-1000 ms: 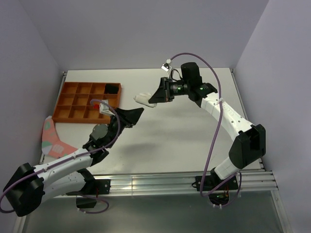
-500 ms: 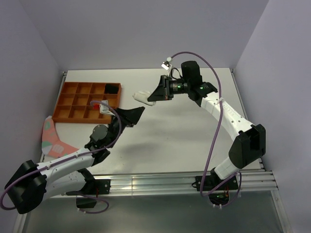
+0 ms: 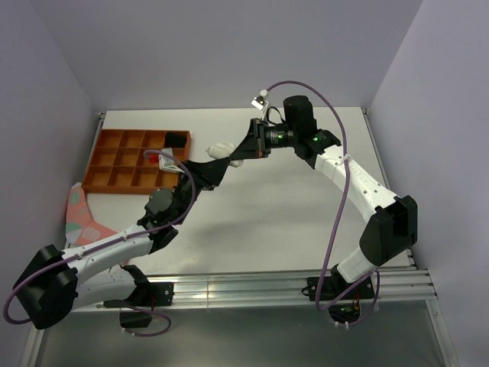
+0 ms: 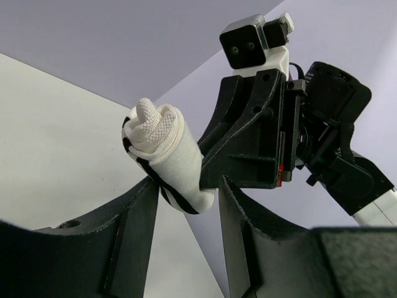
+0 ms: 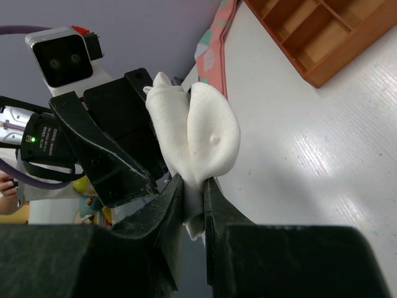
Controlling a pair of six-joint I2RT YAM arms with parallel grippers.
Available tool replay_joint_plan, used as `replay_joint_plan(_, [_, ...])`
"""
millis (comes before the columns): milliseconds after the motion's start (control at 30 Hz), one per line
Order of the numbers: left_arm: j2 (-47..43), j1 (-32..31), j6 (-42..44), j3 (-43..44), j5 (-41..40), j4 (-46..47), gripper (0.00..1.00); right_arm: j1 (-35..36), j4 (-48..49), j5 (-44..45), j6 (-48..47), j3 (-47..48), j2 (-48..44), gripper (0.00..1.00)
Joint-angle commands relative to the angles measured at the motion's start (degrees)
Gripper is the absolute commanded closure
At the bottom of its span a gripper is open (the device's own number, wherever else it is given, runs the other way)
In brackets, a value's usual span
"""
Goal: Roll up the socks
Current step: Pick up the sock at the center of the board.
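Observation:
My right gripper is shut on the lower fold of the rolled white sock and holds it in the air, above the table. In the top view the sock juts left from the right gripper. My left gripper is open just below the sock, whose black stripes show. The sock's lower end sits at the fingertips, close to the left finger. From above, the left gripper points up at the sock. I cannot make out the black sock for certain.
An orange compartment tray sits at the table's back left, with a black bundle in one cell. Pink fabric with teal patches lies at the left edge. The table stretches white between the arms.
My left gripper has risen and reached farther toward the sock, and its jaws have widened a little. The right gripper has barely moved with the sock.

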Motion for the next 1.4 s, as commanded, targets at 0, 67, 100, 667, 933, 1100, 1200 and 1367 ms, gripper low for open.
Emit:
replay_joint_plan(0, [0.5,-0.1,1.7,3.2,-0.5,2.5,0.52,1.4,2.8,-4.0,2.3,1.9,-1.7,1.0])
replay_joint_plan(67, [0.7,-0.1,1.9,3.2,-0.9,2.4,0.52,1.4,4.3,-5.4,3.2,1.1,-2.1,1.0])
replay_joint_plan(100, [0.8,-0.1,1.9,3.1,-1.0,2.9,0.52,1.5,5.0,-5.9,4.2,0.8,-2.4,1.0])
replay_joint_plan(667, [1.3,1.6,-0.4,1.6,-2.0,6.9,0.57,2.1,4.2,-8.5,2.6,-1.7,-4.4,1.0])
replay_joint_plan(933, [2.7,1.9,-1.2,2.0,-1.9,7.0,0.73,3.1,1.8,-8.3,0.0,-0.7,-4.4,1.0])
replay_joint_plan(1100, [3.2,2.0,-0.5,3.9,-1.3,4.0,0.96,3.5,-4.6,-5.8,-6.5,1.1,-3.7,0.91])
replay_joint_plan(1200, [3.4,2.0,0.4,6.1,-1.0,0.9,1.0,3.4,-7.9,-2.2,-10.8,2.0,-3.5,0.58])
replay_joint_plan(1367, [1.6,2.3,3.5,9.1,-2.0,-8.4,1.0,2.3,-10.6,6.5,-16.9,2.1,-6.4,0.36])
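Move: The rolled white sock sits just beyond the left gripper's half-open fingers, about 3 cm ahead and 2 cm above. The right gripper already pinches it by its right-hand end, its middle some 4 cm left, 1 cm ahead and 1 cm above that hand. From the left hand, the wooden tray lies roughly 28 cm left, 10 cm ahead and 30 cm below, the black sock in it about 17 cm left and 17 cm ahead. Take the white sock over in mid-air: with the right gripper carry it about 1.5 cm back and as much up, into the left fingers, while the left gripper rises a little over 1 cm and closes on the roll. Once it is pinched, open the right fingers wide and sink that hand some 2.5 cm, tipping it slightly, as the left eases forward. ##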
